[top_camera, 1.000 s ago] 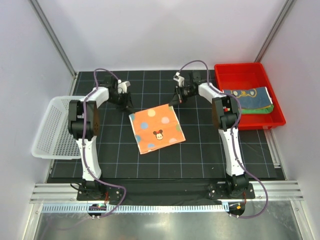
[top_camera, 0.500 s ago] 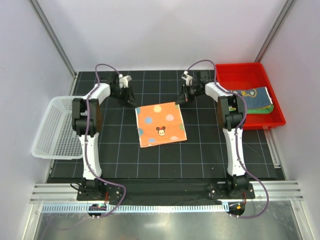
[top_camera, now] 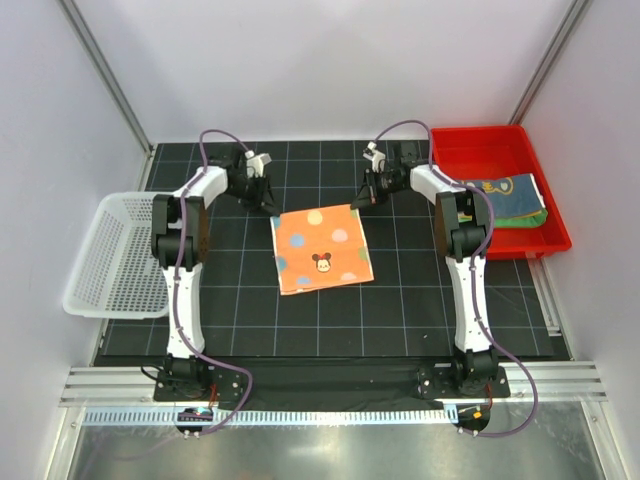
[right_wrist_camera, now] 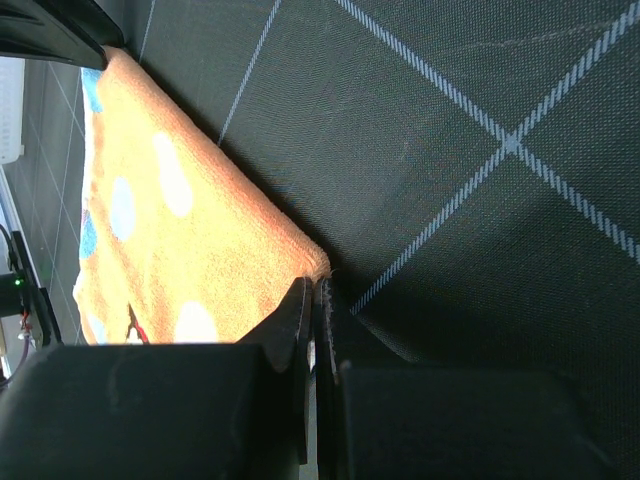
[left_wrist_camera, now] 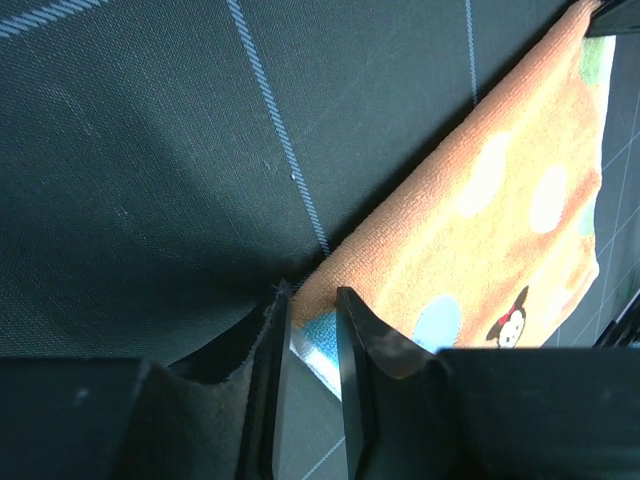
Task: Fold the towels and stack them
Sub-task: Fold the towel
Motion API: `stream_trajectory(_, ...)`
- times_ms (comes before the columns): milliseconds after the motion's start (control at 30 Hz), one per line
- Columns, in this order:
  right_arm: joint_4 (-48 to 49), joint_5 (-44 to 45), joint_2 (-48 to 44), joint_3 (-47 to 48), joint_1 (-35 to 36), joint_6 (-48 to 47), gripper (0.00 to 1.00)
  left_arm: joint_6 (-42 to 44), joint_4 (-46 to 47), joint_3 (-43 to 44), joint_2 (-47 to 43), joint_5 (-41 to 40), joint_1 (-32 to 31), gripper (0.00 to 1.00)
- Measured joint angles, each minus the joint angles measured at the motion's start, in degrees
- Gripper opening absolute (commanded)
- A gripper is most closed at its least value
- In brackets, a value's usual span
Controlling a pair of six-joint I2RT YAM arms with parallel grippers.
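Observation:
An orange towel [top_camera: 320,247] with pale and blue dots and a cartoon mouse face lies flat in the middle of the black mat. My left gripper [top_camera: 270,208] is at its far left corner. In the left wrist view the towel [left_wrist_camera: 500,200] has its corner between the left gripper's [left_wrist_camera: 312,300] jaws, which stand slightly apart. My right gripper [top_camera: 358,203] sits at the far right corner. In the right wrist view it [right_wrist_camera: 320,285] is shut on the tip of the towel [right_wrist_camera: 180,230]. A folded dark blue towel [top_camera: 495,192] with a yellow pattern lies on a green towel [top_camera: 522,220].
The two folded towels lie in a red bin [top_camera: 450,150] at the far right of the mat. A white mesh basket [top_camera: 105,260] stands off the mat's left edge. Grey walls close in the back and sides.
The orange towel was pulled a little farther back and turned square to the mat with the right gripper. The left gripper moved right to the far left corner, its jaws now narrower.

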Motion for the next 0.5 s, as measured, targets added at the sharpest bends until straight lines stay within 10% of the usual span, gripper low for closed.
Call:
stream_trajectory(167,0.02,-0.07,0.0,0.0,-0.02,0.0,0.01,0.7,-1.18,0.0,0.2,-0.35,-0.07,0.0)
stream_trajectory(500,0.57,1.07,-1.16,-1.51,-0.28,0.0,0.01,0.28,-2.05,2.91,0.76,-0.22,-0.09,0.0)
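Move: The orange towel's far left corner is right between the left hand's partly open fingertips, about 1 cm below the hand point. The towel's middle lies some 12 cm to the right of the left hand, 10 cm back and 3 cm below, with its near left corner about 22 cm back and 2 cm right. From the right hand, which already holds the far right corner, the far left corner is roughly 21 cm left and 2 cm back. The left fingers close fully on the towel's far left corner and pinch it, while that hand first eases back and down about half a centimetre, then turns and lifts the pinched corner roughly 1 cm up and forward, its wrist hardly turning. The right hand stays shut on the far right corner and holds nearly still, creeping only about half a centimetre to the right, away from the left hand. ##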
